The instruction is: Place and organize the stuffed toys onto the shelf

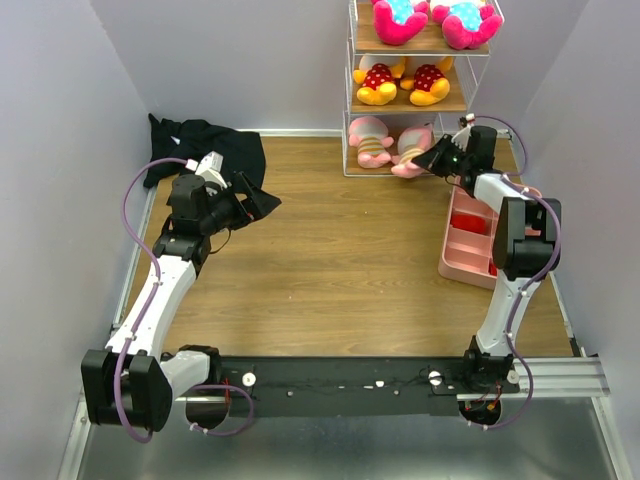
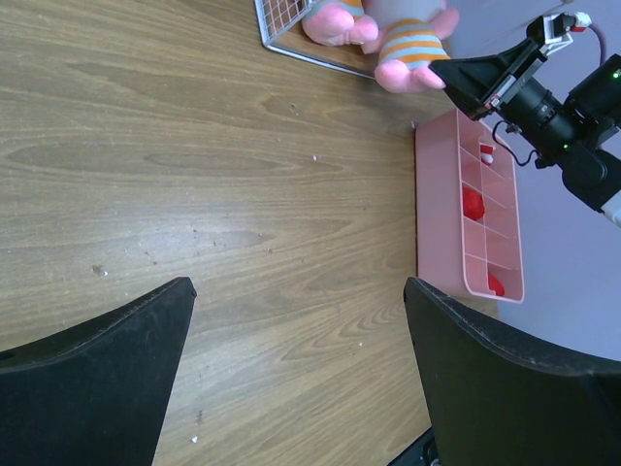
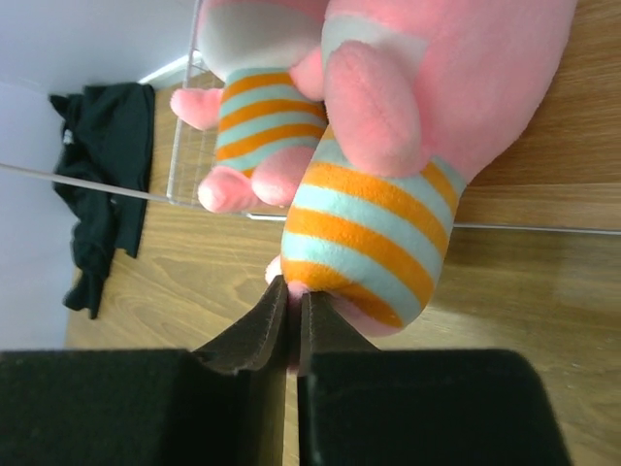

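Note:
The shelf (image 1: 349,100) stands at the back right. Two white-and-magenta stuffed toys (image 1: 400,20) sit on its top board, two yellow ones (image 1: 378,82) on the middle board and a pale pink striped one (image 1: 370,140) at the bottom. A second pink striped toy (image 3: 388,223) leans at the shelf's front edge, half out over the table. My right gripper (image 3: 291,286) pinches a bit of its pink plush at the lower end, jaws almost together. My left gripper (image 2: 299,291) hangs wide open over bare wood at the left, nothing between its fingers.
A black cloth (image 1: 205,145) lies at the back left corner. A pink compartment tray (image 1: 465,245) with small red items sits along the right wall, under my right arm. Grey walls close in on three sides.

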`<state>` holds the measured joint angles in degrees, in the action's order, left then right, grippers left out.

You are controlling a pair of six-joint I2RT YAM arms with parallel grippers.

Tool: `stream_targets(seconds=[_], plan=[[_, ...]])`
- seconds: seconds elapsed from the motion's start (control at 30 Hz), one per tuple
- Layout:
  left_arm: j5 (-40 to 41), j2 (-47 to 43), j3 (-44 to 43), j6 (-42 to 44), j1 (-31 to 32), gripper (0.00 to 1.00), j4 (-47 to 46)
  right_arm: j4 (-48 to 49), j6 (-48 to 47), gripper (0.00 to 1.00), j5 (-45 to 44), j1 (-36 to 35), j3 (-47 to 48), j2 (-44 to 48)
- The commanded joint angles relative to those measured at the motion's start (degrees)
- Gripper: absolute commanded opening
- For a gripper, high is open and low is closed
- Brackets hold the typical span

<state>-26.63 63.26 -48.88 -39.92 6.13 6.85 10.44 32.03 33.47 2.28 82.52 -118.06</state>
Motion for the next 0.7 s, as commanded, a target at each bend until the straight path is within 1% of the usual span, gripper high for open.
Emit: stream_targets(seconds=[0.0,0.03,0.1,0.13,0.23,0.37,0.4,0.53,0.57,0.67], plan=[[-0.7,-1.56,-0.78,-0.07,0.11,0.99,-1.05,-3.05,-3.03,0.27,-1.65,0.44,3.7,0.2],[-0.79,-1.48,-0.78,-0.07,0.11,0.99,-0.96,-3.31,-3.2,0.34,-2.61,0.44,3.53,0.37],[-0.88,-1.48,-0.78,-0.16,0.11,0.99,-1.05,-4.54,-3.2,0.38,-4.64,0.44,2.83,0.81],[-0.88,-1.48,-0.78,-0.16,0.11,0.99,-1.14,-4.9,-2.94,0.43,-6.73,0.44,2.56,0.9],[-1.05,-1.3,-0.69,-0.24,0.11,0.99,-1.23,-5.43,-2.42,0.48,-9.56,0.44,1.25,2.22],[-1.05,-1.48,-0.6,-0.42,0.11,0.99,-1.4,-6.21,0.04,0.5,-13.69,0.44,0.19,4.33],[-1.14,-1.56,-0.6,-0.33,0.11,0.99,-1.4,-8.39,0.83,0.5,-15.09,0.44,0.36,4.85],[-0.88,-1.92,-0.6,-0.16,0.11,0.99,-1.23,-9.38,2.94,0.57,-18.87,0.44,-1.22,8.01],[-0.88,-1.92,-0.6,-0.16,0.11,0.99,-1.23,-9.56,3.21,0.59,-19.32,0.44,-1.66,8.37],[-0.88,-2.0,-0.6,-0.16,0.11,0.99,-1.23,-12.71,3.12,0.63,-21.69,0.44,-1.84,9.68]])
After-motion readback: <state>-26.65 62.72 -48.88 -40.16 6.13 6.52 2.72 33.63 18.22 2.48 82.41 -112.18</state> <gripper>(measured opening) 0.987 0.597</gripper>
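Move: My right fingertips still pinch the striped pink toy low down by a foot; its middle lies about 5 cm ahead, 1 cm to the left and a couple of centimetres up, at the front of the bottom shelf. The other striped toy sits there some 13 cm left and 6 cm ahead. The pink bin lies about 15 cm back, 15 cm right and 8 cm lower. From my left hand the pinched toy is roughly 27 cm ahead, 31 cm right and 10 cm lower. I open my right fingers from nearly shut to a bit over halfway and let go of the toy's foot, sinking about a centimetre as I draw off to the right, away from both striped toys. I end about 4 cm to the right, rising some 3 cm from that dip while the wrist turns about 15 degrees clockwise. ##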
